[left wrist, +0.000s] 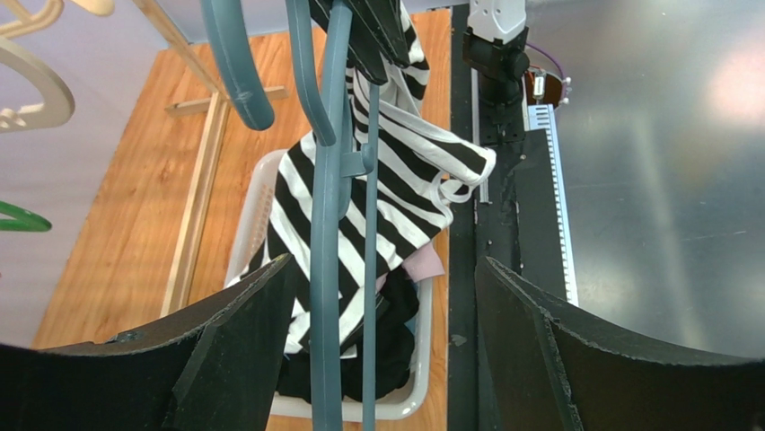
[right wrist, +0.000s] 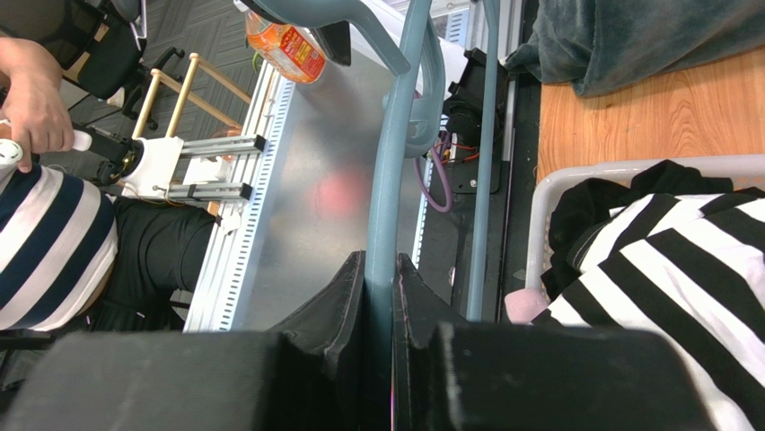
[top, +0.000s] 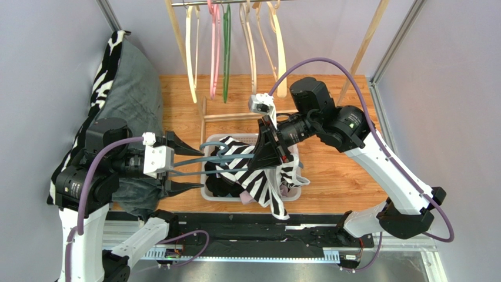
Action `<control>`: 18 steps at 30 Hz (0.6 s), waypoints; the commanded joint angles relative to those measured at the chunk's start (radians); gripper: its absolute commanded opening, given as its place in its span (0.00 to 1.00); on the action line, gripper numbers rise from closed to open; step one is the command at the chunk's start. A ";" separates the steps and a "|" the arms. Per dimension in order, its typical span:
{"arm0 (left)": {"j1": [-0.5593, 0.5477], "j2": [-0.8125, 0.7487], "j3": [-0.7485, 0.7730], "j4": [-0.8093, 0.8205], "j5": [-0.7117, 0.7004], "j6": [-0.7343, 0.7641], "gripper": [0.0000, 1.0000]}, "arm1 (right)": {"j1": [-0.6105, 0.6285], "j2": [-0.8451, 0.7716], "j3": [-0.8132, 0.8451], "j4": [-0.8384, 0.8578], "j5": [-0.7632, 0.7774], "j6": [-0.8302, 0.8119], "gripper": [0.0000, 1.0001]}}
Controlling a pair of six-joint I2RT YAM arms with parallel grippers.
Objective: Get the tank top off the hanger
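Note:
A blue-grey hanger [top: 214, 157] hangs level over a white basket [top: 207, 189], with the black-and-white striped tank top [top: 261, 179] draped from its right end down into the basket. My right gripper [top: 266, 151] is shut on one hanger bar [right wrist: 384, 206], the pads pressed on both sides of it. My left gripper [top: 181, 165] is open at the hanger's left end. In the left wrist view its fingers [left wrist: 242, 332] stand wide on either side of the two hanger bars [left wrist: 325, 269] without touching them. The tank top [left wrist: 408, 184] hangs beyond them.
The basket [left wrist: 424, 359] holds dark clothes and a pink item. A wooden rack with several hangers [top: 235, 47] stands at the back. A grey and zebra-print blanket pile [top: 132, 88] lies at the left. A person [right wrist: 49, 233] sits beyond the metal table edge.

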 commanded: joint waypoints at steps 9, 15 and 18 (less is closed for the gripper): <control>-0.025 0.079 0.002 0.083 -0.048 -0.114 0.45 | 0.008 0.039 0.080 0.023 0.009 0.008 0.00; -0.025 0.091 0.027 0.112 -0.097 -0.129 0.13 | 0.008 0.049 0.082 -0.009 0.018 -0.012 0.00; -0.025 0.082 0.015 0.144 -0.146 -0.163 0.00 | 0.008 0.049 0.088 -0.009 0.027 -0.020 0.00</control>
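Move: The open left fingers already straddle the blue hanger: its thick upper arm lies about 2 cm ahead of them and roughly 1 cm lower. The hook is some 6 cm ahead, 5 cm right and 2 cm up; the striped tank top sags about 15 cm right, 2 cm ahead and 15 cm below. From the right hand, which holds the hanger's other side, that stretch of arm lies some 15 cm left, level both ways. The left fingers shut from wide open and pinch the hanger's thick arm, after the hand moves about 4 cm forward onto it, sinking and easing right by some 1 cm each and rolling its forward side down nearly 10 degrees. The right hand keeps its grip and drifts about 2 cm forward and left, carrying its end of the hanger towards the left hand. ##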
